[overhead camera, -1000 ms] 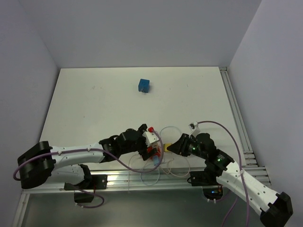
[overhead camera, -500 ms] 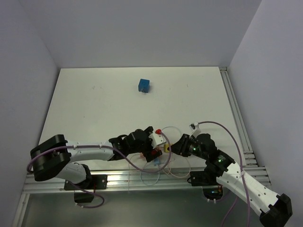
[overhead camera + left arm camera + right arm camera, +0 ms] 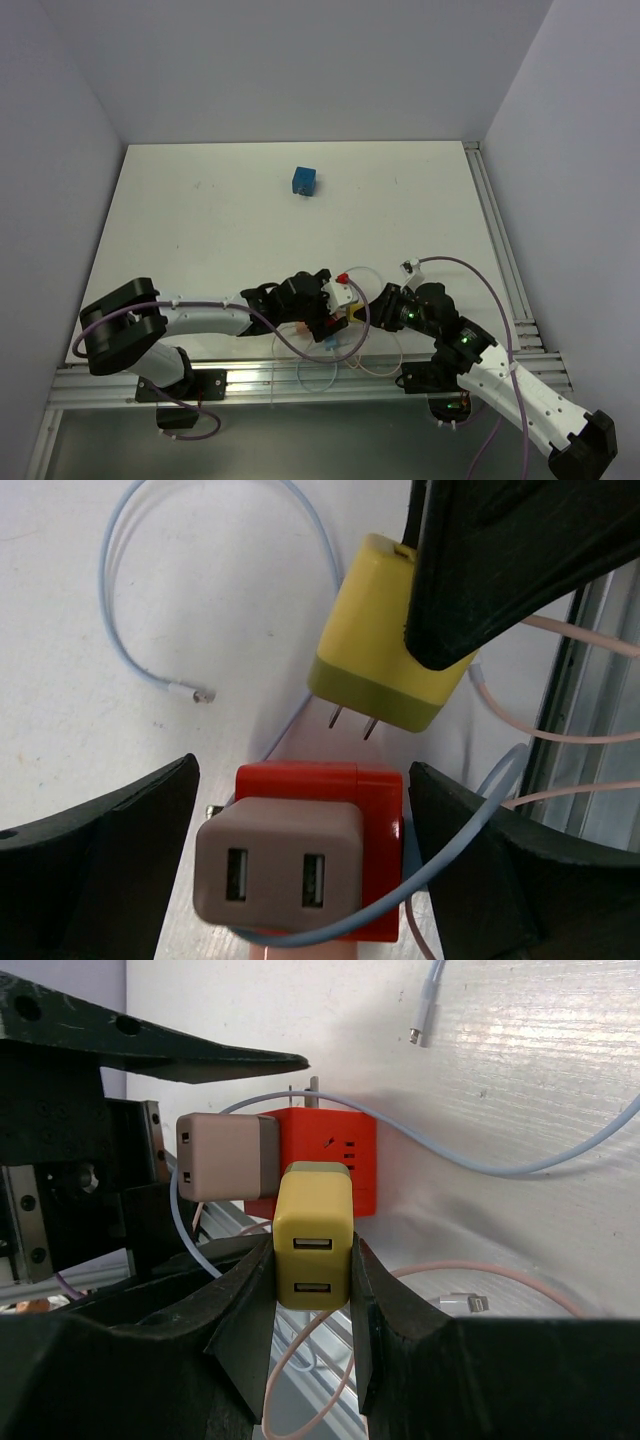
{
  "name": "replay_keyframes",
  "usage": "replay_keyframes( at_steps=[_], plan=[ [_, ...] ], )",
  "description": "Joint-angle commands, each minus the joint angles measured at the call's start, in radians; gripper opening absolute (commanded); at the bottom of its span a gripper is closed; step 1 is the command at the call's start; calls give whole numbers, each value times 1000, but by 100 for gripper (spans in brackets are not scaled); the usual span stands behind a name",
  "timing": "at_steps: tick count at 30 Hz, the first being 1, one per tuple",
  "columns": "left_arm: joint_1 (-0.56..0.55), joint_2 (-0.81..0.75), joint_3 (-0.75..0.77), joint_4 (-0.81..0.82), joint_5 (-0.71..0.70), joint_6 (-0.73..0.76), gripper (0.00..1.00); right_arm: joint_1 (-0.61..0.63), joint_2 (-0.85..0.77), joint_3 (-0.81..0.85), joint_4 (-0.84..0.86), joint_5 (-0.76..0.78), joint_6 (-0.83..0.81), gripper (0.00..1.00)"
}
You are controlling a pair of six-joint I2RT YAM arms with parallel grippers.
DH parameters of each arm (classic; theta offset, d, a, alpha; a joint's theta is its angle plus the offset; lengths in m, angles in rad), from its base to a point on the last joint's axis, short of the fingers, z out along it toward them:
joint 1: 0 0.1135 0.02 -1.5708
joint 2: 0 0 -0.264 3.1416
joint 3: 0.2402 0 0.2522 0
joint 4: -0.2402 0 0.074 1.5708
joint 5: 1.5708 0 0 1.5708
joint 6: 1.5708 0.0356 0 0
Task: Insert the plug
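A yellow plug (image 3: 312, 1235) sits clamped between the fingers of my right gripper (image 3: 312, 1260), USB ports toward the camera. Its two prongs (image 3: 350, 722) hang just short of the red power cube (image 3: 320, 780), pointing at it. A tan USB charger (image 3: 280, 865) is plugged into another face of the cube. My left gripper (image 3: 300, 860) is open and straddles the cube, a black finger (image 3: 100, 860) on each side. From above, the left gripper (image 3: 325, 318) and right gripper (image 3: 368, 312) meet near the table's front edge, with the yellow plug (image 3: 352, 316) between them.
A blue cube (image 3: 305, 181) stands far back on the table. A light blue cable (image 3: 130, 610) and a pink cable (image 3: 450, 1280) loop around the power cube and over the aluminium rail (image 3: 300, 380) at the near edge.
My left arm has reached further right, bringing its gripper down around the red cube beside the right gripper. Its jaws have narrowed a little. The right gripper has barely moved.
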State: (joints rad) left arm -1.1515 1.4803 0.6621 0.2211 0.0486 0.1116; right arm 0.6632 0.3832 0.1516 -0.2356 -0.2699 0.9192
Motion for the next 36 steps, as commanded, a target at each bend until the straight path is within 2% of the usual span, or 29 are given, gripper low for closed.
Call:
replay_keyframes(
  at_steps=[1,3,4,6,7,9,12,14,15,19,23,27,36],
  plan=[
    [-1,21,50,-20,37,-4,90,6,-18,45,5,14,-11,0],
    [9,34,60,-34,65,-3,84,6,-21,45,-1,17,-11,0],
    [12,34,65,-48,74,-3,72,6,-24,45,-2,17,-13,0],
    [27,32,67,-57,109,-4,58,6,-26,46,-8,18,-10,0],
    [32,29,65,-58,112,-6,46,4,-27,49,-10,18,-13,0],
    [41,18,59,-66,117,-6,41,4,-30,52,-19,20,-11,0],
    [52,2,50,-72,131,2,28,4,-30,60,-27,24,-14,0],
    [55,-12,42,-68,128,5,7,6,-29,63,-27,24,-14,0],
    [55,-17,39,-62,122,3,0,4,-23,65,-24,24,-14,0],
    [55,-81,-13,-11,108,8,0,4,-14,84,-30,23,-17,0],
    [55,-193,-120,122,106,28,0,4,9,127,-39,-15,-26,0],
    [55,-304,-235,299,138,36,0,4,100,195,-34,-98,-51,0],
    [36,-365,-377,535,194,49,0,4,287,181,143,-319,-25,0]
  ],
)
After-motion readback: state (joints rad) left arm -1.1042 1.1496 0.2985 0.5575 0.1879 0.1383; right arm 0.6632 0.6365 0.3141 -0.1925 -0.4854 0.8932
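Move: The red socket, with the brown plug already in it, stands between the left hand's open fingers, its middle about 1 cm below the hand point. The pink plug lies some 5 cm to this hand's left and 2 cm back. The yellow plug, held by the right hand, is roughly 6 cm right, 1 cm ahead and 2 cm higher. From the right hand the socket lies about 6 cm left, level fore and aft, 3 cm lower. Left hand pinches socket and carries it left, up and back, about 6 cm; right lifts plug, follows left. ##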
